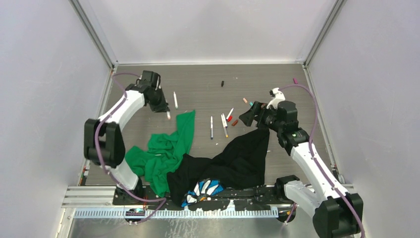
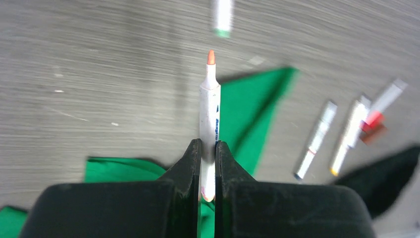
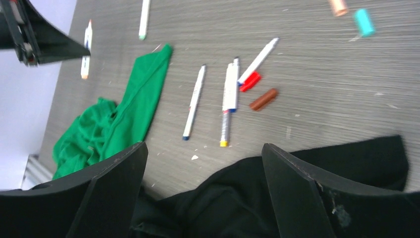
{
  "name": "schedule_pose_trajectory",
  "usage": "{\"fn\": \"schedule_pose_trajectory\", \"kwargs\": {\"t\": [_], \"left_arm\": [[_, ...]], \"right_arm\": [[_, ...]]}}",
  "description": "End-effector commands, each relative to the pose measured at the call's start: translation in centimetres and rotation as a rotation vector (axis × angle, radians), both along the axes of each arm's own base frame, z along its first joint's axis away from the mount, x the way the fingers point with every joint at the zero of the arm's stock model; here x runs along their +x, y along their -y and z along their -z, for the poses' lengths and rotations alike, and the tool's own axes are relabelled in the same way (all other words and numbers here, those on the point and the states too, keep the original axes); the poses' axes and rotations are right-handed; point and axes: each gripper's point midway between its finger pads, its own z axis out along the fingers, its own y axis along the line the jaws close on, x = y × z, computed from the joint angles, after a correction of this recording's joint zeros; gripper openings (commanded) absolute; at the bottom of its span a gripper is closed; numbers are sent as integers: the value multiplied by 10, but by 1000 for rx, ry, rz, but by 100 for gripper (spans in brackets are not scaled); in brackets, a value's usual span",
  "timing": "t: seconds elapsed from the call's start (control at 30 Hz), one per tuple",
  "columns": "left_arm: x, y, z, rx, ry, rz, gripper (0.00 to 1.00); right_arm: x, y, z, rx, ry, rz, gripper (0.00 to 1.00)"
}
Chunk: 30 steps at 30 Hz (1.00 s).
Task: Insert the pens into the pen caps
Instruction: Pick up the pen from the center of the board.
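Observation:
My left gripper (image 2: 208, 148) is shut on a white pen (image 2: 209, 109) whose orange tip points away from it, held above the table by the green cloth's corner; in the top view it is at the back left (image 1: 163, 106). Another pen (image 1: 175, 99) lies just beyond it. Four pens (image 3: 194, 101) (image 3: 228, 96) (image 3: 257, 61) lie mid-table, with a red cap (image 3: 250, 81) and a brown cap (image 3: 263, 99) beside them. A teal cap (image 3: 364, 22), a peach cap (image 3: 339, 7) and a black cap (image 1: 222, 84) lie farther back. My right gripper (image 3: 204, 151) is open and holds nothing, above the black cloth's edge.
A crumpled green cloth (image 1: 163, 151) covers the left-centre of the table and a black cloth (image 1: 237, 158) the near centre. A blue-and-white patterned item (image 1: 203, 191) lies at the near edge. Grey walls enclose the table on three sides.

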Motion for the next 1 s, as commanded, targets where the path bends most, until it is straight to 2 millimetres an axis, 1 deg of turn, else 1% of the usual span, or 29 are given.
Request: {"fn": "schedule_pose_trajectory", "kwargs": {"t": [0.0,0.1,0.2,0.27,0.33,0.37,0.43,0.53,0.63,0.73,0.97], "left_arm": [[-32,70,-66,-180,146,330,0],[-62,109,-93,-257,222,536,0],[-95,147,-114,-356,365,714,0],[-114,159,-127,-395,434,791,0],[-127,163,-137,-389,481,835,0],[-134,165,-141,-388,499,859,0],[-148,173,-142,-388,500,912,0],[-159,180,-141,-375,507,952,0],[-164,184,-138,-367,501,964,0],[-164,184,-138,-361,501,964,0],[-163,183,-141,-356,515,948,0]], "right_arm": [[5,-42,-39,60,92,-103,92],[-4,-81,-48,150,83,-198,93],[-12,-116,-62,264,82,-287,93],[-18,-134,-72,319,87,-333,93],[-23,-147,-79,351,95,-358,92],[-23,-150,-81,364,97,-355,91],[-22,-153,-87,393,103,-341,89],[-19,-156,-94,435,111,-311,84],[-20,-160,-98,453,117,-300,79],[-22,-164,-99,458,120,-308,75],[-31,-171,-93,432,103,-353,65]]}}
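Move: The left gripper holds the orange-tipped pen. The open right gripper that it is taken to lies about 40 cm to its right, 10 cm back and 9 cm higher; counted from the right gripper, the pen is some 40 cm left, 11 cm ahead and 8 cm down. On the board 7 cm below the left hand, the green-ended pen lies 5 cm right and 5 cm ahead, and the blue-ended pen 25 cm right and 10 cm back. Bring the left gripper, still pinching the orange-tipped pen, back, to the right and up, about 18 cm rightward, while swinging it clockwise and tilting its fingers up until they aim right and down, offering the pen's tip. Meet it with the right gripper: some 16 cm left, then also up about 6 cm, rolling its left side up and turning counter-clockwise, its jaws partly narrowing near the tip. ##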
